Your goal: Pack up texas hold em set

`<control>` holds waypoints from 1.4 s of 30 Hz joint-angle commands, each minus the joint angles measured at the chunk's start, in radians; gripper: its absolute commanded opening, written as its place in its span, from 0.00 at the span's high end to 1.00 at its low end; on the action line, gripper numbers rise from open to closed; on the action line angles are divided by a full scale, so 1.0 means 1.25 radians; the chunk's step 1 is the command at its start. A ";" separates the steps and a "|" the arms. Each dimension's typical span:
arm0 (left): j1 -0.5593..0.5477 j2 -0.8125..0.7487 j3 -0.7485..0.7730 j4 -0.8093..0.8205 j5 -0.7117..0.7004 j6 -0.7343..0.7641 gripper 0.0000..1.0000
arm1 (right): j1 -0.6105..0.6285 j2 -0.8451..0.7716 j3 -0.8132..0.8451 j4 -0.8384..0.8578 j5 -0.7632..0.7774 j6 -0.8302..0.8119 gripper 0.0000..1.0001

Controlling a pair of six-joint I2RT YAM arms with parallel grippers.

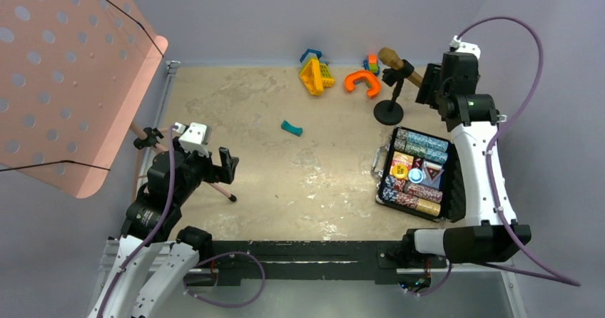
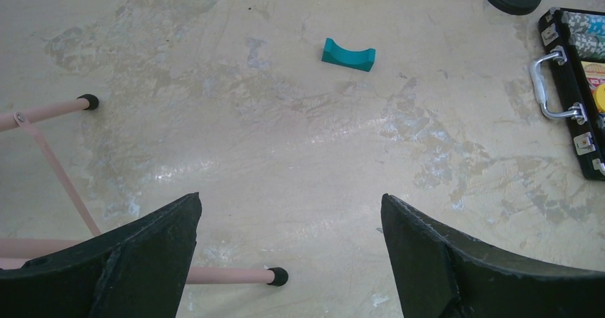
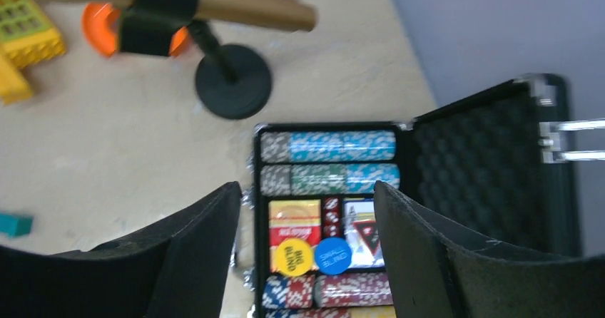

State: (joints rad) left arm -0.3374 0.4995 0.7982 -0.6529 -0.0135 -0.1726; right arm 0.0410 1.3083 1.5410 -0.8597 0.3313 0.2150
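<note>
The black case [image 1: 454, 190] of the texas hold em set lies open at the right of the table, its foam-lined lid [image 3: 485, 168] raised on the right. Inside lie chip rows [image 3: 328, 147], a red card deck [image 3: 294, 218], red dice [image 3: 330, 218], a yellow token [image 3: 292, 257], a blue token [image 3: 333, 255] and a triangular token [image 3: 365, 236]. My right gripper [image 3: 307, 186] hovers open above the case's far end, holding nothing. Far to the left, my left gripper [image 2: 290, 197] is open and empty above the bare table, and the case's handle [image 2: 546, 83] shows at the right edge of its view.
A gold microphone [image 1: 392, 59] on a round black base [image 1: 389, 111] stands just beyond the case. Orange [image 1: 362, 83] and yellow [image 1: 314, 75] toys lie at the back. A teal curved piece [image 1: 291, 127] lies mid-table. A pink music stand [image 1: 64, 75] looms at left, its legs [image 2: 64, 182] by my left gripper.
</note>
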 commanded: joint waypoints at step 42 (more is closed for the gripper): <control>-0.004 0.022 -0.006 0.031 -0.030 0.007 0.01 | -0.313 -0.244 -0.394 0.235 -0.474 0.094 0.30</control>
State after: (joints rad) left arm -0.3374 0.5373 0.7887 -0.6460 -0.0540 -0.1719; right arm -0.4545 1.0256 1.0317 -0.5743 -0.1608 0.3080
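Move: The open lid of the poker case stands with its middle about 10 cm right of the right hand, 10 cm back and some 15 cm below. In the case, the triangular dealer piece lies roughly 10 cm back, 4 cm right and 26 cm below, the blue button about 1 cm left and 11 cm back. The microphone stand is some 9 cm ahead and 10 cm left. From the left hand the lid is about 65 cm right, 4 cm ahead and 9 cm below. The lid is approached from its outer side: the right hand, fingers kept open, swings some 15 cm right and about 7 cm back past its free edge, yawing clockwise. Then it reverses, travelling about 9 cm left while sinking, the wrist yawing back and rolling left side up, to bring its fingers against the lid's outer face and push it leftward towards closing. ##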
